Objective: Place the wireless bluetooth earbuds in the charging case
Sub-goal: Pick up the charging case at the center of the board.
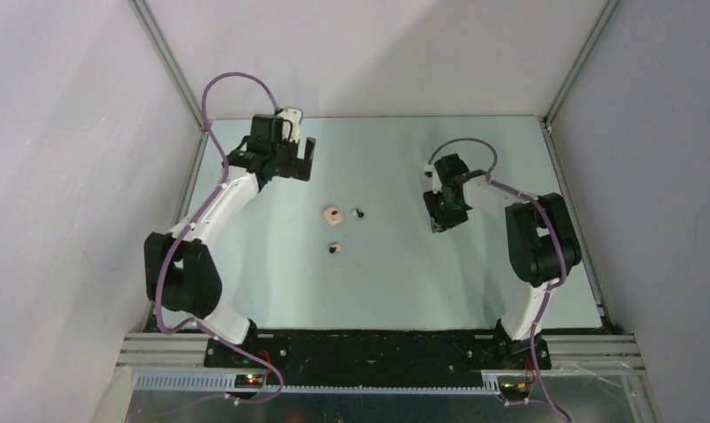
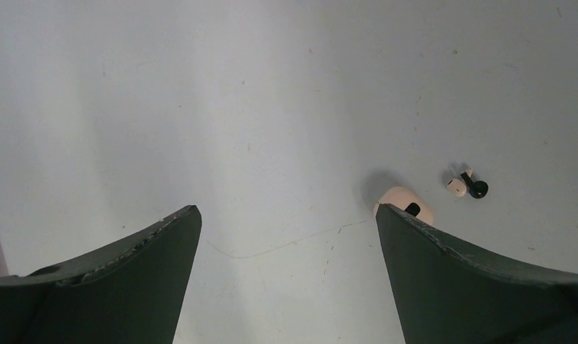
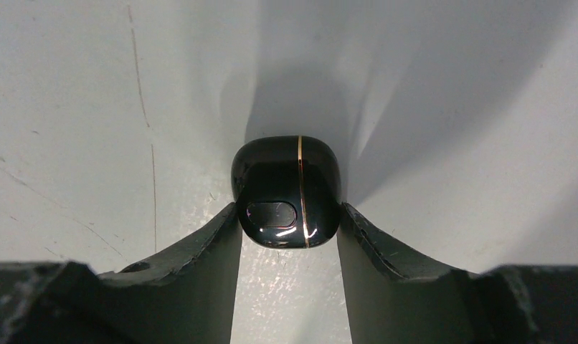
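The beige pebble-like charging case (image 1: 333, 214) lies mid-table and peeks out beside my left gripper's right finger (image 2: 404, 202). One of the earbuds (image 1: 358, 212) rests just right of it, pale with a dark tip (image 2: 464, 185). The other earbud (image 1: 335, 248) lies a little nearer the arms. My left gripper (image 1: 304, 162) hovers wide open at the far left, nothing between its fingers (image 2: 288, 209). My right gripper (image 1: 440, 222) is down on the table at the right, fingertips pressed against both sides of a glossy black rounded case with a gold seam (image 3: 286, 179).
Pale grey walls and metal frame posts (image 1: 168, 62) enclose the table. The black base rail (image 1: 369, 348) runs along the near edge. Purple cables (image 1: 237, 84) loop over both arms.
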Robot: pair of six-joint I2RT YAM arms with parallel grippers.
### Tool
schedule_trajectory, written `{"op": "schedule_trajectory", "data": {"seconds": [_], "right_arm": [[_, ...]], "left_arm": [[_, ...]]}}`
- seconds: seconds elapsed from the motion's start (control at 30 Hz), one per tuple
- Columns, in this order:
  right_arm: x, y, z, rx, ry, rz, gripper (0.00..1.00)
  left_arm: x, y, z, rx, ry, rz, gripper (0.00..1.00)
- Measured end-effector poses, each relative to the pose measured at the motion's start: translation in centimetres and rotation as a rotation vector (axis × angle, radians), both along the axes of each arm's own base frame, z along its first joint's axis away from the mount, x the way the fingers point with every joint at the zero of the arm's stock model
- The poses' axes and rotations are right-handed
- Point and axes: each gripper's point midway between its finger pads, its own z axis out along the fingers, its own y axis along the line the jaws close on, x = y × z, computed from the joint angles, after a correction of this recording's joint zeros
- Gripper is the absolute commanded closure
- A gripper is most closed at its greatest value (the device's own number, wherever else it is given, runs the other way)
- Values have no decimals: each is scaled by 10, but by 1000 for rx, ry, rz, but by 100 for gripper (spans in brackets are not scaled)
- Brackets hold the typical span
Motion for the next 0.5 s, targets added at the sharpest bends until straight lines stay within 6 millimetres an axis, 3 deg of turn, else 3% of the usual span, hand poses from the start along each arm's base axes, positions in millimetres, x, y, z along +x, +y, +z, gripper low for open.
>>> {"op": "schedule_trajectory", "data": {"seconds": [0.23, 0.37, 0.5], "right_arm": [[8, 5, 12, 0, -71, 101, 87], [23, 15, 38, 36, -167, 144, 87], [55, 39, 85, 103, -329, 199, 86]], "left_arm": [[4, -16, 5, -53, 3, -63, 0], [9, -30, 21, -104, -22, -117, 0], [20, -54, 48, -190, -58, -208, 1]]}}
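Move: The black charging case is already pinched in the right fingers, at or just above the board. From that hand the upper earbud pair lies about 20 cm left and 4 cm farther out; the pink case 26 cm left and 3 cm out. From the open left hand the charging case is some 34 cm right, 8 cm back and 17 cm below, with the pink case 8 cm right, 4 cm back and 18 cm below. Right arm lifts the pinched charging case about 8 cm, forward and left; open left hand moves right and up. ##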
